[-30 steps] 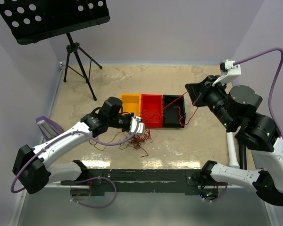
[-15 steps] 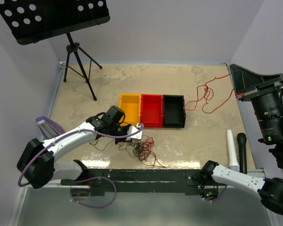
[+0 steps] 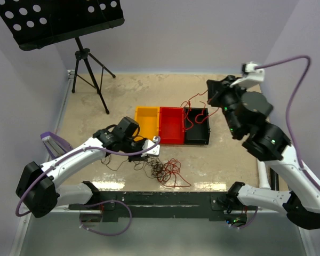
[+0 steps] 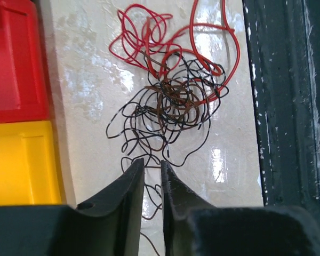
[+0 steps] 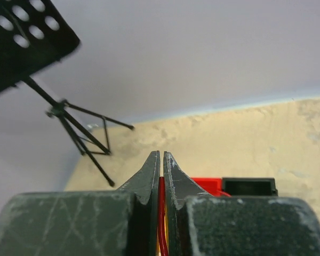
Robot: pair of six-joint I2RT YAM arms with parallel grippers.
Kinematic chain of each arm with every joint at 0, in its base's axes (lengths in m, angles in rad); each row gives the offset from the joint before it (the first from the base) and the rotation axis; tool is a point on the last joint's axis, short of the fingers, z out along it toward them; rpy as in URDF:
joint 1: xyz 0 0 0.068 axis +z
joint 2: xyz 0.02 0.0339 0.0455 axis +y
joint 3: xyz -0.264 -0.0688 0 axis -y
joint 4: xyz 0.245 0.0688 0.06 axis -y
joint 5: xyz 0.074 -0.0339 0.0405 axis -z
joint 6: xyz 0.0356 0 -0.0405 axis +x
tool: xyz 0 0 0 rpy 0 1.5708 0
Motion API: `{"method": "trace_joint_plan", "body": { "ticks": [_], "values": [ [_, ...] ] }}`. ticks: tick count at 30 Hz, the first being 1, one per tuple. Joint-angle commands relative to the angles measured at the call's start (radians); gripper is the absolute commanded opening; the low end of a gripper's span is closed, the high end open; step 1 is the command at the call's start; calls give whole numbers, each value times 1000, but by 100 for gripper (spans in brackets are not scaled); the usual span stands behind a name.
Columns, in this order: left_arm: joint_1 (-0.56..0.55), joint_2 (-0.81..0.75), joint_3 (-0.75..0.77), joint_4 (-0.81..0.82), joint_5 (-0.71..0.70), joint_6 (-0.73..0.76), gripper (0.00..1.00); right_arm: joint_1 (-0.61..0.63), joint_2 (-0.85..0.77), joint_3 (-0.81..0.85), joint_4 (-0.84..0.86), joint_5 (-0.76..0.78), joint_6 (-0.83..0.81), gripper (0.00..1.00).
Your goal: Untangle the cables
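Note:
A tangle of thin cables lies near the table's front edge. The left wrist view shows black and brown loops knotted with red loops. My left gripper is low over the table just left of the tangle. Its jaws stand a narrow slit apart, and stray black strands lie on the table under them. My right gripper is raised above the black bin. It is shut on a red cable, which hangs in loops down towards that bin.
Yellow, red and black bins stand side by side mid-table. A music stand on a tripod is at the back left. A dark rail runs along the near table edge beside the tangle.
My right arm has swung in from the far right to above the black bin, carrying the red cable. My left gripper's jaws closed, then parted slightly. The tangle lies a little nearer the front edge.

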State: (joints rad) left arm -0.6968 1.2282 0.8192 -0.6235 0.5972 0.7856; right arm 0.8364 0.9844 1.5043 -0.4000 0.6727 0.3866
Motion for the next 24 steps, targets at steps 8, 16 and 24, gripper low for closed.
{"method": "trace_joint_plan", "body": {
  "ticks": [8, 16, 24],
  "values": [
    [29, -70, 192, -125, -4, -77, 36, -31, 126, -148, 96, 126, -14, 0],
    [37, -84, 242, -166, -45, -103, 37, -63, 112, -226, 53, 162, 35, 0],
    [54, -96, 287, -170, -68, -131, 40, -85, 125, -288, 21, 208, 54, 0]
  ]
}}
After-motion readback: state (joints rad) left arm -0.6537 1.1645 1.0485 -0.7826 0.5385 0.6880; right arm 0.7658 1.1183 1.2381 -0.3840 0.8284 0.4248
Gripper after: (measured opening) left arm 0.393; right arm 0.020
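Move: Ahead of the right hand, which still grips the red cable, the black box lies about 12 cm forward, straight ahead and some 45 cm below; the red box stands level with it, about 13 cm to the left of the hand. The tangle is roughly 10 cm back and 18 cm left of that hand. From the left hand the tangle lies about 3 cm back, 9 cm right and 8 cm below, with the yellow box 20 cm ahead and 3 cm right. Lowering the red cable towards the black and red boxes, the right hand sinks about 15 cm and goes some 6 cm forward early on, its fingers tipping down and swinging clockwise while they keep their shut hold. The left hand meanwhile lifts about 8 cm away from the tangle, drifting slightly forward, as its part-open fingers spread wider with nothing held. ##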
